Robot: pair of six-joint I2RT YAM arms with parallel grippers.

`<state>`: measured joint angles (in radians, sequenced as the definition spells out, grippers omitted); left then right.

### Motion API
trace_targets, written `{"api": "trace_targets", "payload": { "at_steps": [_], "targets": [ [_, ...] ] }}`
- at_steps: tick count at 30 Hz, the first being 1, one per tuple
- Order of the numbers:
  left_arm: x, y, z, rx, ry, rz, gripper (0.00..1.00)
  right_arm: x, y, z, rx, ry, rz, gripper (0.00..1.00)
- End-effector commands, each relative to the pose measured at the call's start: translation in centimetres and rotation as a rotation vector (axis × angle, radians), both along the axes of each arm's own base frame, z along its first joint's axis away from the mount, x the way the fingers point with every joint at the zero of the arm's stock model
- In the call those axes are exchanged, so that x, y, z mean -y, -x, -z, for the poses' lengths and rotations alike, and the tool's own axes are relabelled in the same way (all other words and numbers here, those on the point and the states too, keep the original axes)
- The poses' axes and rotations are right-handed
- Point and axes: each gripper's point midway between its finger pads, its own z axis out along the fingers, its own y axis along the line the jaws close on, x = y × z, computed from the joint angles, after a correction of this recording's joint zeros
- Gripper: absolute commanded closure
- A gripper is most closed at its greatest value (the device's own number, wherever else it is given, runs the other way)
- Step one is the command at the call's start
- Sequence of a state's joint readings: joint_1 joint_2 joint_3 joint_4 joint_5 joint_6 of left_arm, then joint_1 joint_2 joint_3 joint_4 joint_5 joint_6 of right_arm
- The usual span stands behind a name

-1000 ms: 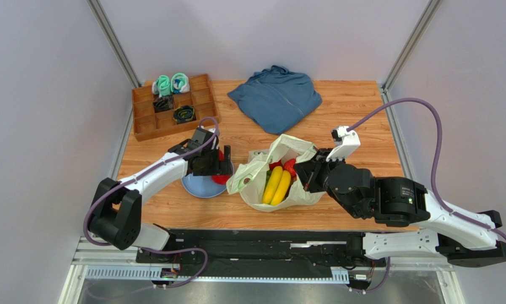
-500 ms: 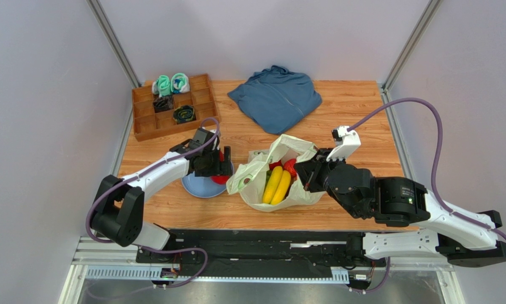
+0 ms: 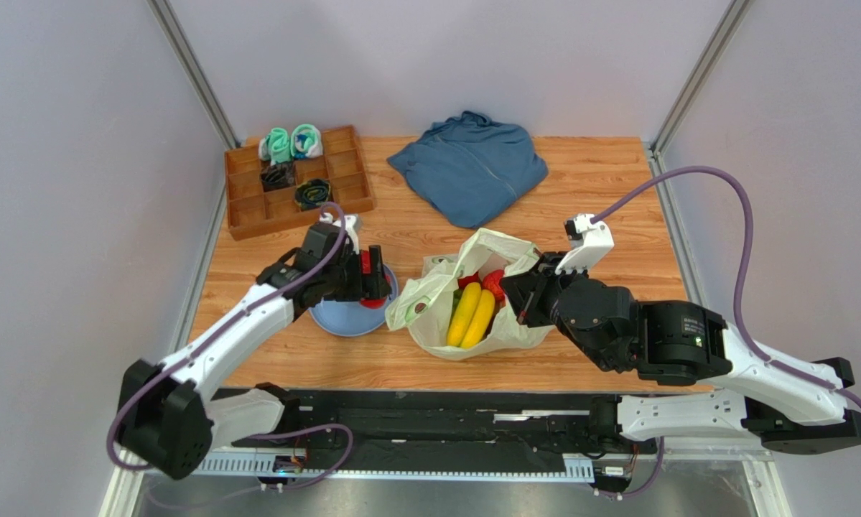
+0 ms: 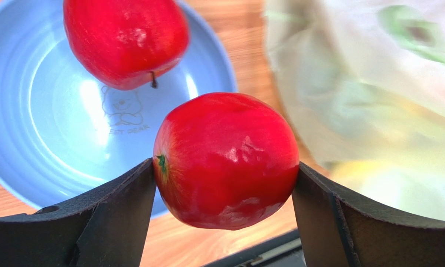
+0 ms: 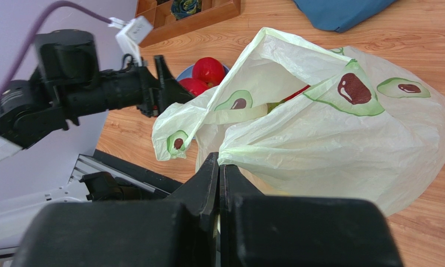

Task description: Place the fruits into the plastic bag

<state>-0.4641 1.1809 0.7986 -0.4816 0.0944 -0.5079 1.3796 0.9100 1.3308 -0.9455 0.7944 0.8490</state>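
My left gripper is shut on a glossy red fruit, holding it just above a blue plate. A second red fruit lies on that plate. To the right is the pale-green plastic bag with avocado prints, its mouth open. Inside it show two yellow bananas and another red fruit. My right gripper is shut on the bag's rim and holds it up. From above, my left gripper hangs over the plate's right side, just left of the bag.
A wooden compartment tray with rolled socks stands at the back left. A folded blue garment lies at the back centre. The arms' rail runs along the table's near edge.
My left gripper has closed a little onto the red fruit and lifted it off the plate, its arm swinging back. The right arm and the bag have not moved.
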Motion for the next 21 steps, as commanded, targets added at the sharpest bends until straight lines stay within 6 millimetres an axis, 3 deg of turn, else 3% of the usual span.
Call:
{"api": "trace_targets", "payload": {
  "at_steps": [1,3,10,13,16,19,21],
  "targets": [
    [0.5,2.0,-5.6,0.148,0.138,0.046,0.33,0.4,-0.3,-1.6,0.015,-0.037,0.023,1.0],
    [0.5,3.2,-7.3,0.188,0.181,0.076,0.32,0.2,-0.3,-1.5,0.015,-0.03,0.021,1.0],
    [2.0,7.0,-19.6,0.45,0.436,0.214,0.32,-0.6,-0.4,-1.3,0.019,-0.014,0.007,1.0],
    [3.4,8.4,-23.6,0.503,0.523,0.288,0.32,-1.0,-0.4,-1.3,0.02,-0.01,0.001,1.0],
    [5.6,9.5,-26.2,0.522,0.565,0.36,0.32,-1.2,-0.3,-1.3,0.021,-0.009,-0.007,1.0],
    [9.6,12.0,-27.7,0.499,0.597,0.495,0.32,-1.4,-0.3,-1.4,0.02,-0.015,-0.011,1.0],
    [11.4,12.5,-28.2,0.498,0.606,0.527,0.31,-1.3,-0.3,-1.3,0.018,-0.017,-0.011,1.0]
  ]
}}
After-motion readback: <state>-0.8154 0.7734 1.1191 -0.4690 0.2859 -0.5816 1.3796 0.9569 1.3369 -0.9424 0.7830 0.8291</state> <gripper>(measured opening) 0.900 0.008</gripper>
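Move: The left hand already holds a red apple just off the plate. The plastic bag's open mouth lies about 20 cm to its right, 5 cm nearer the base and some 12 cm higher. The other apple, still on the plate, is about 8 cm ahead, 3 cm left and 5 cm below; the plate's middle is 6 cm left, 1 cm ahead and 9 cm down. From the right hand the mouth is roughly 6 cm ahead, 6 cm left and 11 cm below. Keeping the apple pinched between both fingers, the left hand swings it quickly up about 26 cm and back 12 cm off the plate, bending right towards the bag's mouth only late. The wrist tips its downward fingers up and turns them clockwise to the right, each by nearly 30 degrees. The right hand keeps its pinch on the bag's rim, easing about 1 cm left. ##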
